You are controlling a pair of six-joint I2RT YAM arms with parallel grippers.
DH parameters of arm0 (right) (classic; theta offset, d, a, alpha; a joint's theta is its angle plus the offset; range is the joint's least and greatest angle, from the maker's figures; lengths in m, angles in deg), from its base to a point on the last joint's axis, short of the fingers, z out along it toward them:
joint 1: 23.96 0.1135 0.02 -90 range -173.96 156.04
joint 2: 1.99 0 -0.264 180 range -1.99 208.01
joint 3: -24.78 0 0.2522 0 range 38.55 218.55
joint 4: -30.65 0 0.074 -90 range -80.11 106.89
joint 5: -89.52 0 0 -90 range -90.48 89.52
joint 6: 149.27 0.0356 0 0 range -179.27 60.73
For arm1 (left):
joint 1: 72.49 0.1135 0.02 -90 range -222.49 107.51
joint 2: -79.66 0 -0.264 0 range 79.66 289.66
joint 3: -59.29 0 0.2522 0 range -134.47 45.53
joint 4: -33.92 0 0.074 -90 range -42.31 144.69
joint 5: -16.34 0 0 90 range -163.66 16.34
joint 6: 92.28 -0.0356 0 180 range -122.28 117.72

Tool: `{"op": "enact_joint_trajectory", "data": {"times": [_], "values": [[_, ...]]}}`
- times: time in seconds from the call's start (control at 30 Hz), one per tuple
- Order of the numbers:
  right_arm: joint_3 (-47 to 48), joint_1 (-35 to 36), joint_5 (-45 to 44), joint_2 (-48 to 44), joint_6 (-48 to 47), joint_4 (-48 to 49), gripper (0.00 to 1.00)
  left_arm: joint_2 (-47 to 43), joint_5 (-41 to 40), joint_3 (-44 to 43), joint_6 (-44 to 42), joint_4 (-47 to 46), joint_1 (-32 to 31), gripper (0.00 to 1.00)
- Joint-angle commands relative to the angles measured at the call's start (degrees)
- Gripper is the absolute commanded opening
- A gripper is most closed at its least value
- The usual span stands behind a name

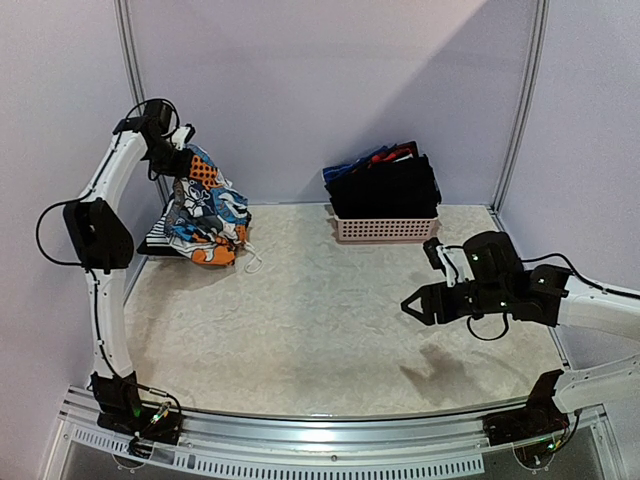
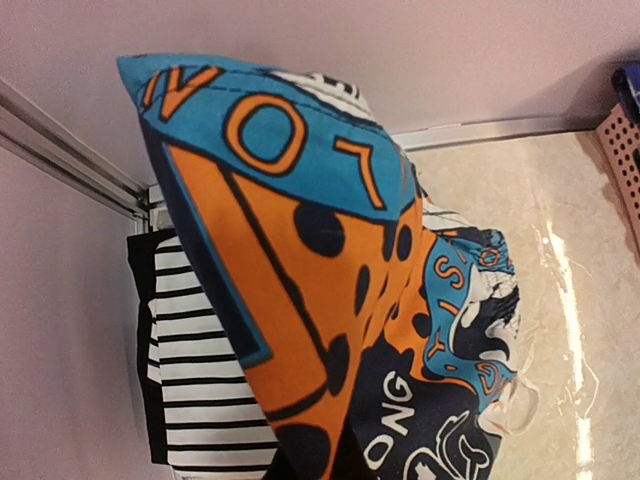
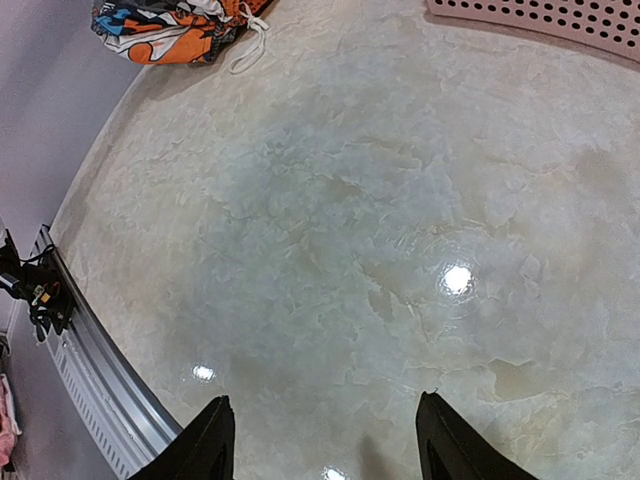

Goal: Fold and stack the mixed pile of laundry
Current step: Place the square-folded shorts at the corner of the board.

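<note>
The graphic print garment (image 1: 208, 212), blue, orange, white and black, hangs at the far left from my left gripper (image 1: 186, 162), which is shut on its top edge. Its lower end rests on a white garment with thin black stripes (image 1: 158, 236) lying flat on the table. In the left wrist view the graphic print garment (image 2: 300, 270) fills the middle of the frame and hides the fingers, with the striped garment (image 2: 195, 385) below it. Black garments (image 1: 385, 187) with bits of blue and red sit in the basket. My right gripper (image 1: 415, 305) (image 3: 325, 398) hovers open over bare table at the right, holding nothing.
A pink latticed basket (image 1: 385, 229) stands against the back wall, right of centre; its rim (image 3: 540, 14) shows at the top of the right wrist view. Walls and frame posts close in the left and back. A metal rail (image 1: 320, 432) runs along the near edge.
</note>
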Motion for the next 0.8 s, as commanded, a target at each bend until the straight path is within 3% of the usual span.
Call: {"op": "enact_joint_trajectory", "data": {"times": [0.0, 0.47, 0.77], "values": [[-0.89, 0.61, 0.00, 1.29, -0.20, 1.01, 0.63, 3.19, 0.99, 0.69, -0.12, -5.41, 3.72, 0.00], [-0.04, 0.71, 0.00, 5.95, -0.67, 1.66, 0.62, 8.22, -0.90, 1.72, -7.14, -15.87, 5.30, 0.02], [0.75, 0.73, 0.31, 8.62, -0.87, 1.91, 0.62, 10.23, -7.73, 2.54, -9.26, -19.73, 5.57, 0.04]]}}
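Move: The left hand holds the shorts by a corner, with the rest hanging below. The board with the striped shirt lies about 21 cm beneath this hand, level with it sideways and its middle some 3 cm back. The laundry basket stands about 58 cm to the hand's right, level with it forward and 18 cm lower. From the empty right hand, the board is roughly 32 cm ahead, 60 cm left and 14 cm down. Swing the left gripper left and forward, about 7 and 6 cm, while sinking some 5 cm, carrying the pinched corner towards the board's far-left corner. Make most of the leftward and downward travel early, then ease on forward, rolling the hand's left side up slightly. Keep the fingers shut; let the open right hand sink about 4 cm in place. ##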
